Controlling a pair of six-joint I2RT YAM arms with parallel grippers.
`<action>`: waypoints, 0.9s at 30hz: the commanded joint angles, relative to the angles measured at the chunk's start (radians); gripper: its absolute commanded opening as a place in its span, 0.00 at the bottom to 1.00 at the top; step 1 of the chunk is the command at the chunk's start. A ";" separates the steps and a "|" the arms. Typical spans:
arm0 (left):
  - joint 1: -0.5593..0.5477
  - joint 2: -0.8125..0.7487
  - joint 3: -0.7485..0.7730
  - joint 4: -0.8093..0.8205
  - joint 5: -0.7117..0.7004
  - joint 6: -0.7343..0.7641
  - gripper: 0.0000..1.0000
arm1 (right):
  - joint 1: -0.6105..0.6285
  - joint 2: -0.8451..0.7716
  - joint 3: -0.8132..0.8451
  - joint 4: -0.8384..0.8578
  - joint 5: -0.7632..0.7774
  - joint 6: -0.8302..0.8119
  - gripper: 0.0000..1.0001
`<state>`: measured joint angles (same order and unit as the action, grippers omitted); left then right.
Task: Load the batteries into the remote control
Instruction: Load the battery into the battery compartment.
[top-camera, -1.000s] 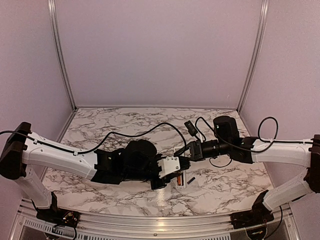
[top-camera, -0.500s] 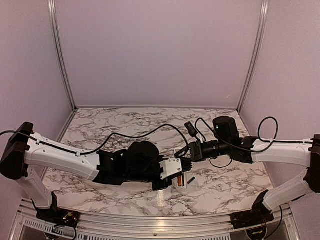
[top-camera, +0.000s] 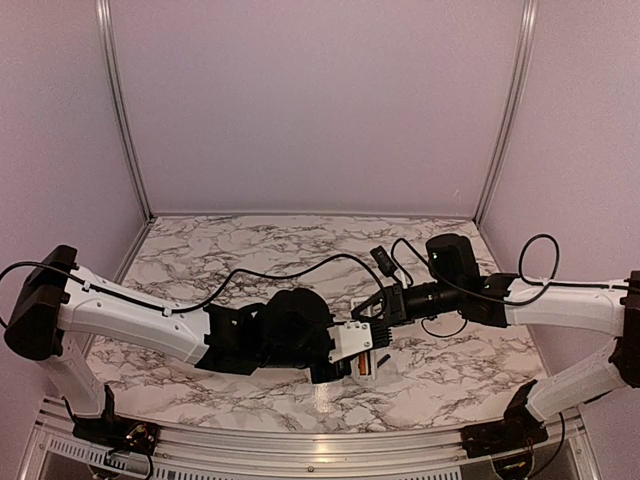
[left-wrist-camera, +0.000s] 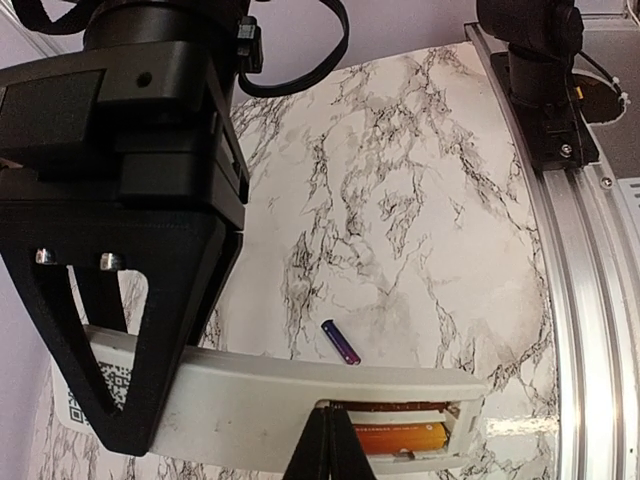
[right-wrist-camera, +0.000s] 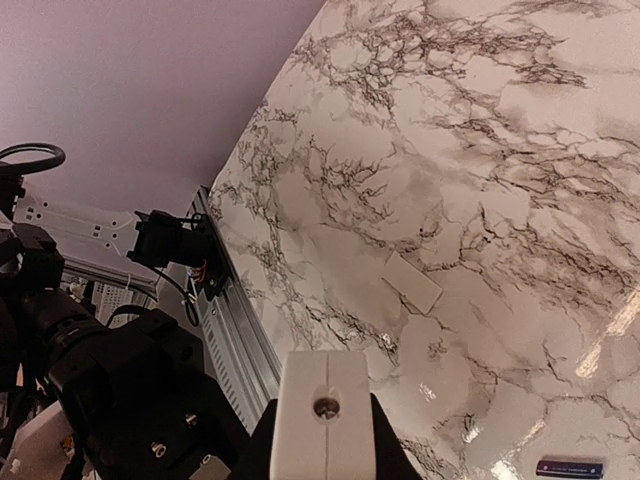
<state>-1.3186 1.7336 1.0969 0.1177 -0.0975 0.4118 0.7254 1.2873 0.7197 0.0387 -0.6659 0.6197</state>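
My right gripper (right-wrist-camera: 322, 440) is shut on one end of the white remote control (left-wrist-camera: 250, 395), holding it above the marble table; that end shows a small round hole in the right wrist view. Its battery bay is open and faces up, with the orange battery (left-wrist-camera: 400, 438) lying inside. My left gripper (left-wrist-camera: 328, 445) is shut, nothing visible between its tips, which rest at the bay's edge next to the orange cell. The dark battery (left-wrist-camera: 340, 342) lies loose on the table just beyond the remote, and the same battery (right-wrist-camera: 570, 467) shows in the right wrist view. From above, both grippers meet at the remote control (top-camera: 366, 366).
A flat white rectangular cover (right-wrist-camera: 413, 282) lies on the marble to the left, nearer the front edge. An aluminium rail (left-wrist-camera: 580, 300) runs along the table's near edge, with the right arm's base (left-wrist-camera: 540, 70) on it. Loose black cables (top-camera: 300, 265) arc over the table's middle.
My left gripper has slid right toward the remote's open bay and shut its jaws. The right gripper kept its hold on the remote and barely moved.
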 joint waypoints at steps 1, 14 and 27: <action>-0.007 0.047 -0.043 -0.185 -0.069 0.015 0.00 | -0.003 -0.082 0.064 0.110 -0.050 0.045 0.00; 0.012 -0.017 -0.078 -0.033 -0.142 -0.080 0.17 | -0.004 -0.034 0.025 0.143 -0.064 0.071 0.00; 0.029 -0.245 -0.201 0.179 -0.161 -0.236 0.63 | -0.029 -0.022 -0.011 0.155 -0.025 0.064 0.00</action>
<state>-1.3014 1.5700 0.9440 0.2150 -0.2325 0.2615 0.7074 1.2697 0.7101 0.1513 -0.6739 0.6735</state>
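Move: The orange battery already lies in one slot of the remote's compartment, its middle about 2 cm back from the left hand's shut fingertips, level sideways and 1 cm lower. The right fingers, holding the remote's other end, are some 7 cm ahead of the left hand and 2 cm higher; from them the orange battery is about 9 cm back and 3 cm down. The blue battery lies on the table, roughly 5 cm ahead, 6 cm right and 14 cm below the left hand. The orange battery and its slot are left behind as the left fingertips, at first resting at the compartment's forward end, edge forward about 1 cm, then come free and draw off left and up, roughly 5 cm in all, opening to about half. The right hand keeps its grip on the remote and rises about 2 cm, easing slightly forward. ##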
